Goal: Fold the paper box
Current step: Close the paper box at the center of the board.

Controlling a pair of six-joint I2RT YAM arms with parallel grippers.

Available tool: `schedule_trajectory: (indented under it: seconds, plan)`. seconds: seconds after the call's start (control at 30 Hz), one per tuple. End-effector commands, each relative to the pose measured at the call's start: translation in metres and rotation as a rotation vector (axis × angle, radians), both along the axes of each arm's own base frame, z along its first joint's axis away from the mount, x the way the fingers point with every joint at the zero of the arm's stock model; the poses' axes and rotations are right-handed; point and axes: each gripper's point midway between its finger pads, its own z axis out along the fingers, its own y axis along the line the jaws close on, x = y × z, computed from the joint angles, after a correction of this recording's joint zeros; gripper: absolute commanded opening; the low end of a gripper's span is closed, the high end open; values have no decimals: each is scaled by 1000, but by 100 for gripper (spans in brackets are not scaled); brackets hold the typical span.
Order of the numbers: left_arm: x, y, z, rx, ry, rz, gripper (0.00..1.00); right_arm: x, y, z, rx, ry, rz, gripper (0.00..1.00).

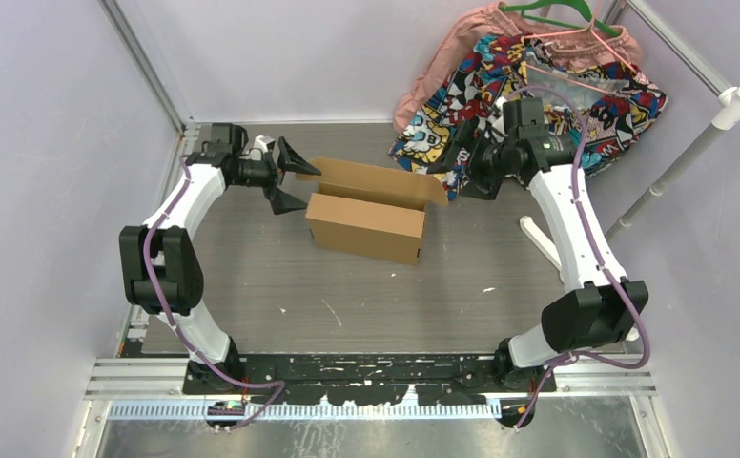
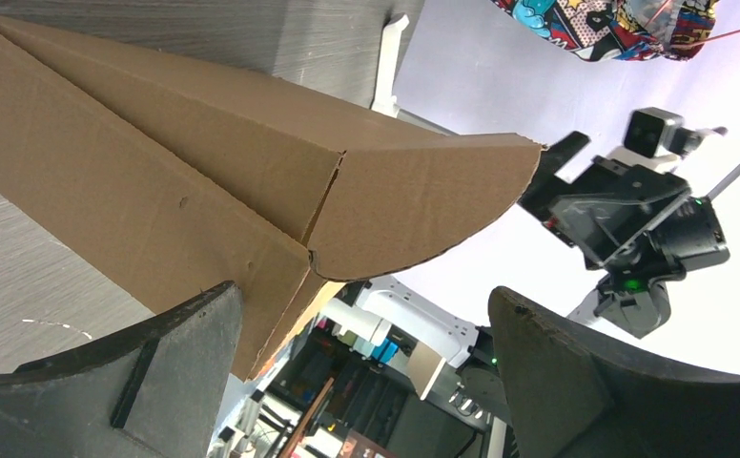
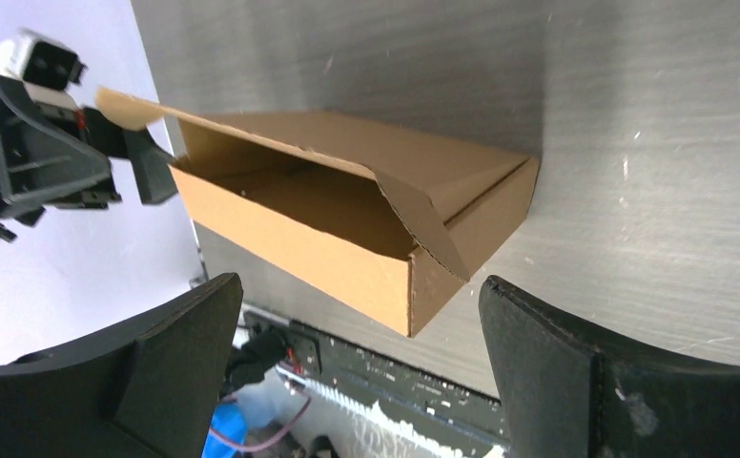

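The paper box (image 1: 366,224) is a shallow brown cardboard mailer in the middle of the table, with its lid flap (image 1: 371,181) raised along the far side. My left gripper (image 1: 299,181) hovers at the box's left end, open and holding nothing. In the left wrist view the box (image 2: 156,181) fills the upper left, and a rounded side flap (image 2: 423,205) juts out above my left gripper (image 2: 361,296). My right gripper (image 1: 454,164) hangs open at the box's right end. The right wrist view shows the box's open inside (image 3: 347,200) beyond my right gripper (image 3: 359,286).
A comic-print cloth (image 1: 557,86) with pink fabric and hangers lies at the back right corner. A white pole (image 1: 690,162) slants along the right side. A white bar (image 1: 538,239) lies on the table near the right arm. Frame posts edge the table.
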Motion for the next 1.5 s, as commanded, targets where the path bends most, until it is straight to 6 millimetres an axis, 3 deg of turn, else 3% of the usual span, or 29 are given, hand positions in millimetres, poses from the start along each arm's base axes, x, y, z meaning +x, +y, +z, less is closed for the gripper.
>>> schedule_trajectory:
  seconds: [0.0, 0.23, 0.43, 0.57, 0.7, 0.83, 1.17, 1.47]
  plan:
    - [-4, -1, 7, -41, -8, -27, 100, 24, -21, 37, -98, -138, -95, 100]
    - [-4, 0, -1, -37, 2, -24, 100, 68, -18, 29, -129, -136, -108, 100]
    - [-5, 0, -2, -36, 2, -23, 100, 100, 3, 13, -207, -142, -71, 99]
    - [-5, 0, -2, -35, 3, -21, 100, 116, 25, 9, -270, -164, -28, 91]
    - [-6, 0, -4, -34, 5, -21, 100, 109, 56, -3, -341, -140, 64, 83]
    - [-6, 0, -5, -34, 6, -20, 100, 99, 69, -13, -372, -123, 100, 78]
    - [-5, 0, -2, -40, -7, -20, 100, 73, 75, -28, -416, -92, 149, 77]
    - [0, -1, 5, -52, -29, -15, 100, 73, 75, -28, -417, -97, 145, 79]
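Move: The half-open lid's middle lies about 14 cm to the right hand's left, 2 cm ahead and some 7 cm below; its right flap is only 3 cm left, 2 cm back and 8 cm down. The paper box's body sits about 16 cm left, 7 cm back and 15 cm below. From the left hand, at the lid's other end, the lid's middle is roughly 15 cm right, 2 cm ahead and 3 cm lower. Right hand swings about 12 cm forward past the lid, then left, down and back, fingers part-closing behind it. ##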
